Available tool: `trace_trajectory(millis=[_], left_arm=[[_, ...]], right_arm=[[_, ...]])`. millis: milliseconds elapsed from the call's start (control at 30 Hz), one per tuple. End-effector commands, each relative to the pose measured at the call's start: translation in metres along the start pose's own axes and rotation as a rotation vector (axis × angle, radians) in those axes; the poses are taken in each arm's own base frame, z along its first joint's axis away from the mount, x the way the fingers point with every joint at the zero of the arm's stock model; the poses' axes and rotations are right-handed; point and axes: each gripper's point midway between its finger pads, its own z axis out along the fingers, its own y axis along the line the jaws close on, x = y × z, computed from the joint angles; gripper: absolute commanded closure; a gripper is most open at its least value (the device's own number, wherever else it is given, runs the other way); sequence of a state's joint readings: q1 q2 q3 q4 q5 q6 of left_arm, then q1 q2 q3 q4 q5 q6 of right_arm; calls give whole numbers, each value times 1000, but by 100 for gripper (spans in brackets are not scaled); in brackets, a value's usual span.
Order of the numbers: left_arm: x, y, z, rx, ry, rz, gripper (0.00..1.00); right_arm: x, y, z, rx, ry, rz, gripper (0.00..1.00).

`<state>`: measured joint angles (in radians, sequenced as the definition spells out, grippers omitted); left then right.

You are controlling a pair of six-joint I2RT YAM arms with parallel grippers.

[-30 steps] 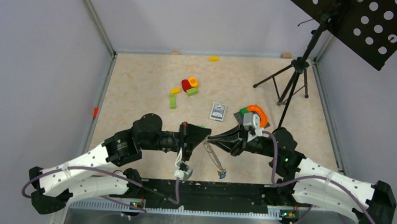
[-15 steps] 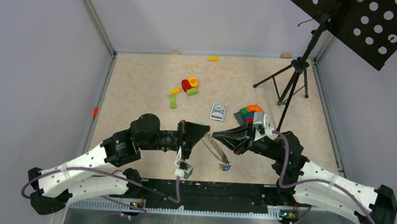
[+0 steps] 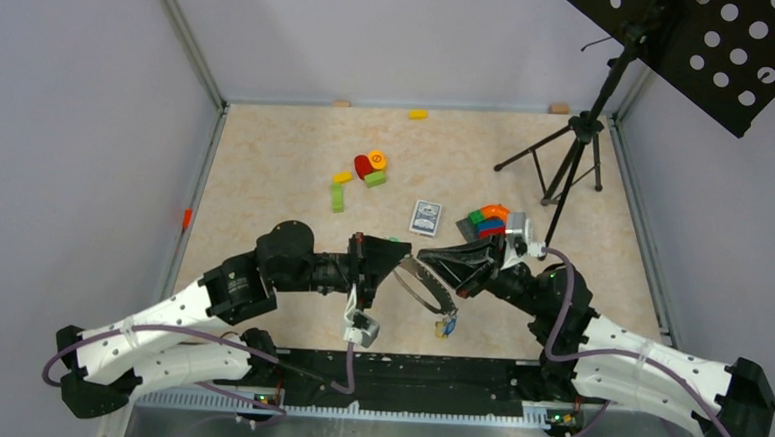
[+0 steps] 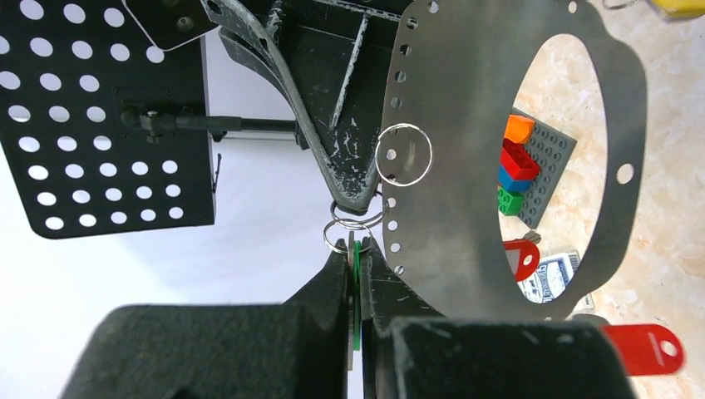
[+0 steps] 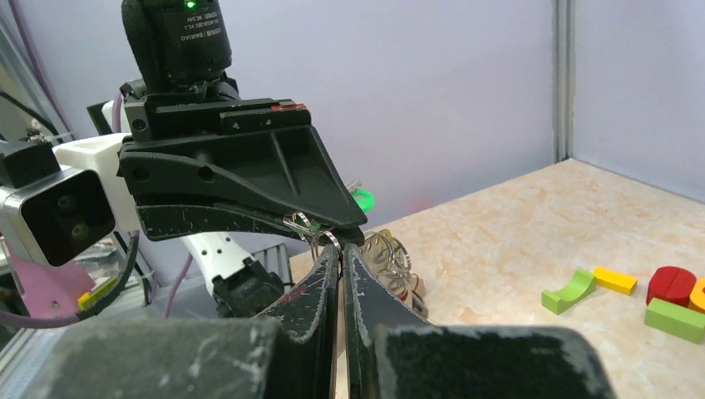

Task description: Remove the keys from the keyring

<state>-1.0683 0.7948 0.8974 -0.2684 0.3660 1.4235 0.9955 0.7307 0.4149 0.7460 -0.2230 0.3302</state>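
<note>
The keyring (image 3: 428,289), a wide flat grey metal loop with small holes along its rim (image 4: 465,125), hangs tilted in the air between my two grippers. My left gripper (image 3: 398,262) is shut on a green key tag (image 4: 357,283), which joins small split rings (image 4: 353,223). My right gripper (image 3: 422,256) meets it tip to tip and is shut at the keyring's edge among those rings (image 5: 341,248). A blue-tagged key (image 3: 445,328) dangles from the loop's low end. Red tags (image 4: 520,258) also hang from it.
A playing-card box (image 3: 426,218) lies behind the grippers. Coloured blocks sit on a grey baseplate (image 3: 487,222). More blocks (image 3: 369,167) and a green one (image 3: 337,198) lie farther back. A black tripod stand (image 3: 567,158) occupies the back right corner.
The right arm has turned and risen. The keyring swung from hanging edge-on to a tilted, broader face, and the blue-tagged key shifted right. The left arm held still.
</note>
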Motion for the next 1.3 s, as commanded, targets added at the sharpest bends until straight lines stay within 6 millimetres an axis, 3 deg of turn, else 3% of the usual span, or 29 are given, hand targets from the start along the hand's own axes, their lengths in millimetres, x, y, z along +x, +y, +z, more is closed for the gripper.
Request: trace_trajectory(millis=[0,233,300,467,667,800,933,1000,1133,1267], left_arm=[[-5,17,-2,-66,-17,20,100],[-4,22,-4,-77,-4,32,100],[-3,23,-5,-78,-2,33,100],[-3,22,-5,-77,0,33,100],[-3,23,-4,-77,-3,35,100],[-3,24,-5,-77,0,35,100],[-3,22,-4,-75,0,32,100],[-4,22,-4,-74,-4,31,100],[-4,22,-4,-73,-7,28,100],[-5,23,-5,-76,-10,29,100]], right_arm=[[-29,-4,3,55,-119,21,100],[13,-7,-7,60,71,-7,100],[23,-4,-12,44,111,-6,92],[31,5,-24,2,137,17,75],[42,14,-28,-44,189,29,73],[42,41,-32,-193,203,39,82],[31,70,-35,-353,159,43,77],[25,62,-32,-301,131,33,75],[23,19,-25,-62,115,-23,71],[12,4,-17,12,86,-85,63]])
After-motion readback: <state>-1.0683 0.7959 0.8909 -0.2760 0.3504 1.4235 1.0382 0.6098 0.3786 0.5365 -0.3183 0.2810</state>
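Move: Just left of the right fingertips, about 2 cm away and level with them, lie the linked rings running to the left gripper. The grey metal plate's middle hangs some 5 cm back, 2 cm right and 6 cm below the right hand; the green-tagged key, clamped in the left fingers, sits about 4 cm left, 1 cm forward and level. From the left hand, those linked rings lie about 2 cm right, at its own height. Opening from shut to about a third, the right fingers let go of the ring they had pinched while the hand drops roughly 5 cm, fingertips dipping some 10 degrees. It then sweeps back away from the left fingers to about 6 cm behind its start, before coming forward again about 2.5 cm beside the hanging plate. The left hand keeps its pinch on the green-tagged key, nearly still. ##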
